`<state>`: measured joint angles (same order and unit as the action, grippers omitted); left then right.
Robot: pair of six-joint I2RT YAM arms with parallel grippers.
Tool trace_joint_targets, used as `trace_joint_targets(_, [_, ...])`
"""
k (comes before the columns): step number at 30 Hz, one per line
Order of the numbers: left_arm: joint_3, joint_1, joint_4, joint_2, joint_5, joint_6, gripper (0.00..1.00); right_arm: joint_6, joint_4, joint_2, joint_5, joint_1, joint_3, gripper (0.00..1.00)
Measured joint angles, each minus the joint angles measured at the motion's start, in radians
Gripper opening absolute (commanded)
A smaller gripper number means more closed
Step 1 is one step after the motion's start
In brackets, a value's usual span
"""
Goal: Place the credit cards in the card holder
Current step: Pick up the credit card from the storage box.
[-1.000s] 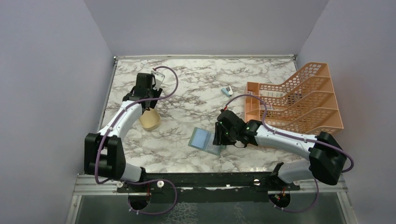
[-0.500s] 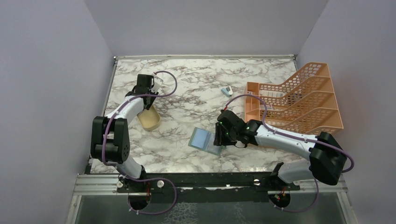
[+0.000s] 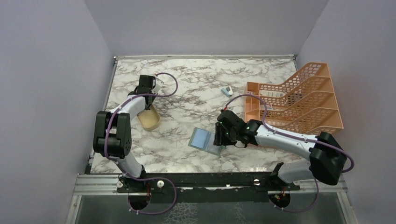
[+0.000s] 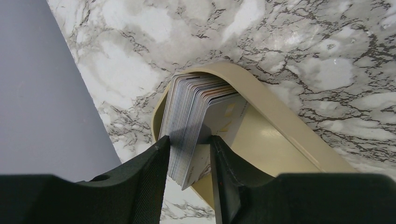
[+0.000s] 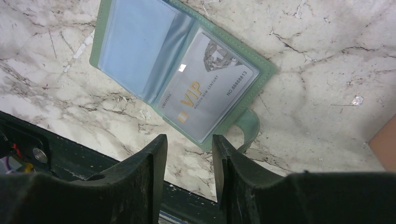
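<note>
A thick stack of credit cards [image 4: 196, 107] stands on edge in the tan oval dish [image 4: 280, 126], at the table's left [image 3: 149, 120]. My left gripper [image 4: 189, 140] reaches down into the dish, its jaws astride the stack with a narrow gap still showing on the right side. The grey-green card holder [image 3: 203, 139] lies open on the marble, and a pale VIP card [image 5: 210, 84] sits in its right pocket. My right gripper [image 5: 189, 137] hovers open over the holder's near edge with nothing between its fingers.
An orange mesh file rack [image 3: 299, 100] stands at the right. A small blue-and-white gadget [image 3: 227, 91] lies beside it. The purple wall runs close to the dish on the left. The black rail [image 5: 46, 144] marks the table's near edge.
The left arm has folded back at the elbow and its gripper has come down on the dish, jaws narrowing round the card stack. The right arm and card holder have not moved.
</note>
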<state>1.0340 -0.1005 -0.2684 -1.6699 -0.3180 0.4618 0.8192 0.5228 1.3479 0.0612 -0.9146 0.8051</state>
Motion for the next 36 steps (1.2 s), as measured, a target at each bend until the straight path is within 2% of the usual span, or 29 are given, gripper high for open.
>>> trace_joint_targets(29, [0.002, -0.013, 0.006, 0.0, -0.04, 0.006, 0.25, 0.015, 0.0, -0.037, 0.0, 0.0, -0.002, 0.41])
trace_joint_targets(36, [0.019, -0.015, -0.01, 0.013, -0.042, 0.002, 0.15, 0.016, 0.0, -0.041, 0.0, 0.0, -0.002, 0.41])
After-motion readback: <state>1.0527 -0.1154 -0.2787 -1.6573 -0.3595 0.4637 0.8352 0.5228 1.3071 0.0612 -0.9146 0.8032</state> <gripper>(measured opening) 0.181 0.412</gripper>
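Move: The front card of the stack in the storage box is already at the left fingertips: its middle is about 1 cm ahead, 1 cm to the right and 2 cm below. The rest of the stack sits about 1 cm ahead, 1 cm to the left and 3 cm below. The box's middle lies roughly 4 cm back, 3 cm right and 4 cm below. From the right hand, that card is about 24 cm ahead and 37 cm left, about 1 cm lower. The left fingertips squeeze together on the front card and pinch it by its exposed edge, closing from under half open to nearly shut while the hand stays almost in place. Only at the very end does the hand start up, drawing the card about 1 cm upward, with the wrist angle unchanged. ##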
